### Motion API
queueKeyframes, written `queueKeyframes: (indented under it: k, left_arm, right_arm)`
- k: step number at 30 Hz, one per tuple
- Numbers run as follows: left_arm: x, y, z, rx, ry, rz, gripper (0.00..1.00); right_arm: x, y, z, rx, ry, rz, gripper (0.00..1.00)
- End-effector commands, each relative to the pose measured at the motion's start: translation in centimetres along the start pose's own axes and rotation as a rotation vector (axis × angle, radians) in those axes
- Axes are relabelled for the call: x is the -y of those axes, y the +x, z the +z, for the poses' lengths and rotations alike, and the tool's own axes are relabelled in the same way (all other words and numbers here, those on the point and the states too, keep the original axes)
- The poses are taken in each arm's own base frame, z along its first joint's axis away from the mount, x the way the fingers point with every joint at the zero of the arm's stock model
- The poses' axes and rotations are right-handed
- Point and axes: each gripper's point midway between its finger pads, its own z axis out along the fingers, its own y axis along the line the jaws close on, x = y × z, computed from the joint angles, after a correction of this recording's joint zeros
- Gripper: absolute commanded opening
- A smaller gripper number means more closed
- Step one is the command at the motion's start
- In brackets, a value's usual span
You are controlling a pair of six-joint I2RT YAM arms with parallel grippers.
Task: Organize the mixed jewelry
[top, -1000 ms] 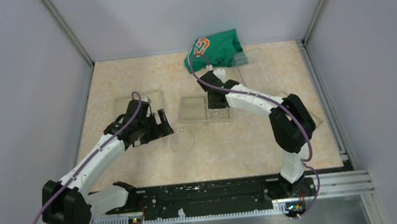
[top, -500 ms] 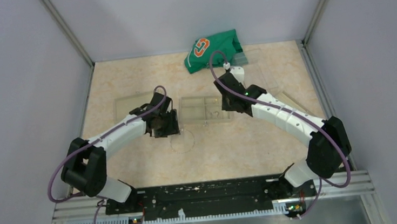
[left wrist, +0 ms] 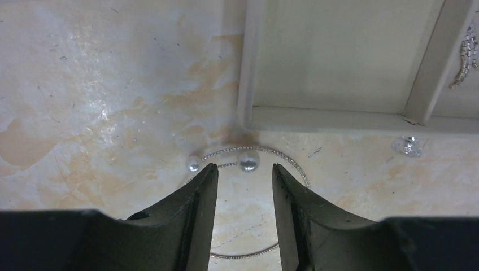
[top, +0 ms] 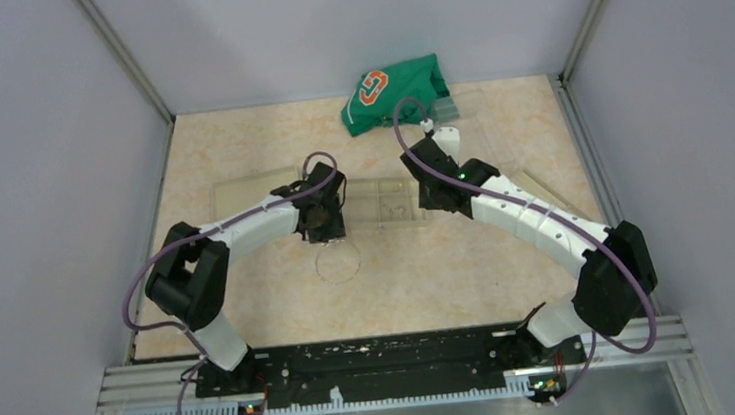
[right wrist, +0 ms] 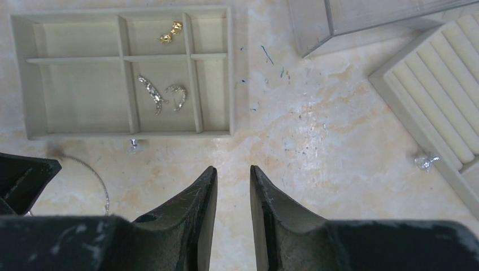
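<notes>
A thin silvery hoop (left wrist: 297,166) with two pearl beads (left wrist: 248,161) lies on the table just in front of a beige compartment tray (left wrist: 339,51). My left gripper (left wrist: 244,169) is low over the hoop, jaws apart, tips just short of the beads, nothing between them. The tray (right wrist: 73,90) holds gold earrings (right wrist: 170,33) and silver earrings (right wrist: 161,94). Two small crystal knobs are fixed to the sides of the compartment tray and the ring tray. My right gripper (right wrist: 232,169) hovers over bare table right of the tray, jaws narrowly apart and empty.
A green cloth (top: 394,93) lies at the back. A clear plastic box (right wrist: 367,17) and a ridged ring tray (right wrist: 440,84) sit to the right. Another flat tray (top: 242,190) lies behind the left arm. Walls close in three sides.
My left arm swung right to the hoop at the tray's corner and its jaws narrowed. The right arm drew its elbow out to the right, shifting the gripper slightly right.
</notes>
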Motion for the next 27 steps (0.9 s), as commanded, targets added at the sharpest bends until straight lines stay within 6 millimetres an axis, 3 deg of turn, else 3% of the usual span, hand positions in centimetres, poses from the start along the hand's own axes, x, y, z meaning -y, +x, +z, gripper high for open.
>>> queueKeyframes:
  k: [1, 12, 19, 27]
  left_arm:
    - [0.5, -0.6, 0.5, 0.014, -0.021, -0.039, 0.46]
    - [1.2, 0.2, 1.4, 0.0, -0.022, -0.018, 0.33]
    - [1.3, 0.7, 1.4, -0.016, -0.02, -0.008, 0.39]
    - [1.5, 0.4, 0.7, -0.005, -0.016, -0.002, 0.14]
  right_arm:
    - [1.1, -1.1, -1.2, 0.05, 0.019, 0.023, 0.28]
    - [1.3, -0.8, -1.0, 0.041, 0.025, 0.014, 0.28]
    - [1.0, -0.9, -0.9, 0.04, 0.019, 0.015, 0.28]
    - [0.9, -0.9, -0.8, 0.039, 0.018, 0.017, 0.28]
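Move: The bracelet's larger pearl lies about 2 cm below the left fingertips and 1 cm to the right, level with them fore and aft. The smaller end pearl is roughly 3 cm to its left. The tray's middle stands some 7 cm ahead and 9 cm right of the hand, its clear knob 9 cm right and 1 cm ahead. From the right hand the larger pearl lies about 17 cm left, level fore and aft, 14 cm down. The bracelet's larger pearl is taken between the left fingertips: they sink about 1.5 cm onto it, then drift some 1 cm right while narrowing by more than half, until the pads sit against its two sides just in front of the tray. The wrist barely turns. The right hand, empty, eases back and right by only about a centimetre. ##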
